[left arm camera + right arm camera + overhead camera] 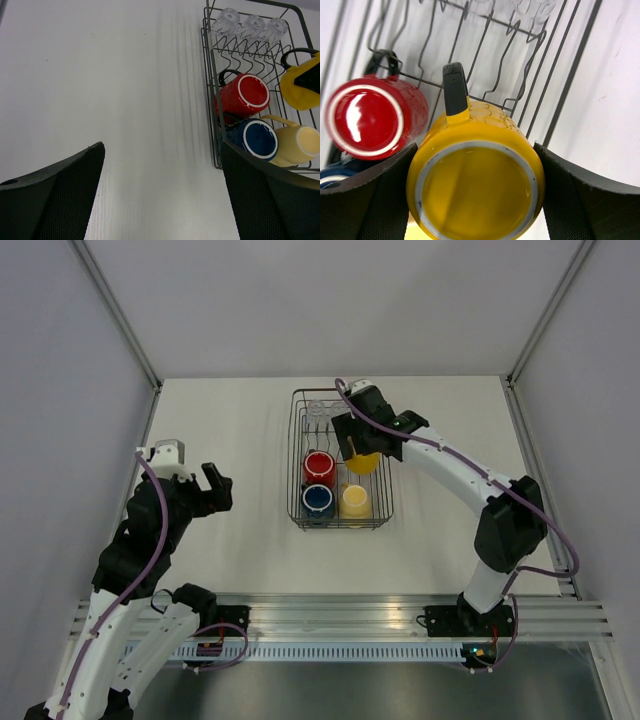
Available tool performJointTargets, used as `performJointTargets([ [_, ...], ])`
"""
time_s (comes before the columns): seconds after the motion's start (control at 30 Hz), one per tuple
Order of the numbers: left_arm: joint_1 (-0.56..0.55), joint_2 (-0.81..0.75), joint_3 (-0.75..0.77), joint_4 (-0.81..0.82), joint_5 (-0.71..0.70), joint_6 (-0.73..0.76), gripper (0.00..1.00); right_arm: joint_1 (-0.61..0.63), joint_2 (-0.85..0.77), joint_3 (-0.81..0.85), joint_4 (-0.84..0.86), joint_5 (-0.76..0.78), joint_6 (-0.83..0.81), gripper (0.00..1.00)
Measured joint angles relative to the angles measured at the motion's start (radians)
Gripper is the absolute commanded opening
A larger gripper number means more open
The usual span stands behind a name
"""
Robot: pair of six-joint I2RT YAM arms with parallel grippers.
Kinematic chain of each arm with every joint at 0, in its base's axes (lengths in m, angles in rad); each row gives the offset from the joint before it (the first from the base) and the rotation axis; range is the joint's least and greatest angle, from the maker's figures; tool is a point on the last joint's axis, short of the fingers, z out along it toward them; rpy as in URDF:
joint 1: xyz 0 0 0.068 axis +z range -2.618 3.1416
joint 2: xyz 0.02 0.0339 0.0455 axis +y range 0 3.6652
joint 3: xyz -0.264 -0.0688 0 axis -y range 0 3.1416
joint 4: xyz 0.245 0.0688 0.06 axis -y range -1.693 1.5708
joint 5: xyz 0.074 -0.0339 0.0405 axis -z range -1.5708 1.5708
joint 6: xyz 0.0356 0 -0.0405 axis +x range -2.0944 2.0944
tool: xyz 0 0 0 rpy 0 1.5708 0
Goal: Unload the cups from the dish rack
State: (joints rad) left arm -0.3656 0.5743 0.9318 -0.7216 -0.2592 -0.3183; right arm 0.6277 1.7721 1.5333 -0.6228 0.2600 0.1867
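Note:
The dark wire dish rack point(297, 455) stands mid-table. In it lie a red mug point(318, 466), a dark blue mug point(318, 499) and a pale cream-yellow mug point(354, 500). Three clear glass tumblers point(248, 25) sit at its far end. My right gripper point(362, 453) is shut on the orange-yellow mug point(476, 180), its fingers pressing both sides, base toward the camera, black handle up. My left gripper point(217, 487) is open and empty over bare table left of the rack, which shows in the left wrist view point(212, 100).
Grey walls and metal posts enclose the white table point(230, 430). An aluminium rail point(340, 615) runs along the near edge by the arm bases.

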Motion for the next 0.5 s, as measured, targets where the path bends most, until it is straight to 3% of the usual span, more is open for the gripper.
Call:
performJointTargets([
  [0.27,0.001,0.011,0.000,0.021,0.090,-0.002,1.00,-0.005,-0.175,0.042,-0.016,-0.095,0.023,0.00],
  [0.4,0.002,0.003,-0.006,0.086,0.263,-0.056,1.00,-0.005,-0.266,0.031,0.035,-0.211,0.070,0.00],
  [0.5,0.002,-0.030,-0.072,0.251,0.447,-0.154,1.00,-0.005,-0.340,-0.019,0.124,-0.319,0.129,0.00],
])
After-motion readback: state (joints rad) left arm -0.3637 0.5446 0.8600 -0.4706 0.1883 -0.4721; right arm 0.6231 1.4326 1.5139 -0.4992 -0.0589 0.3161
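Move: The yellow mug already hangs in the right hand's fingers; the open left gripper is about 15 cm back from there, 28 to the left and 11 higher. From the right hand, the red mug sits level, 9 cm left, the blue mug 8 back and 9 left, the cream mug 8 back and 1 left, all some 10 below. From the left hand, the yellow mug lies roughly 15 cm ahead, 28 right and 11 down. Still gripping the yellow mug, the right hand rises about 16 cm while the left swings right towards it. ##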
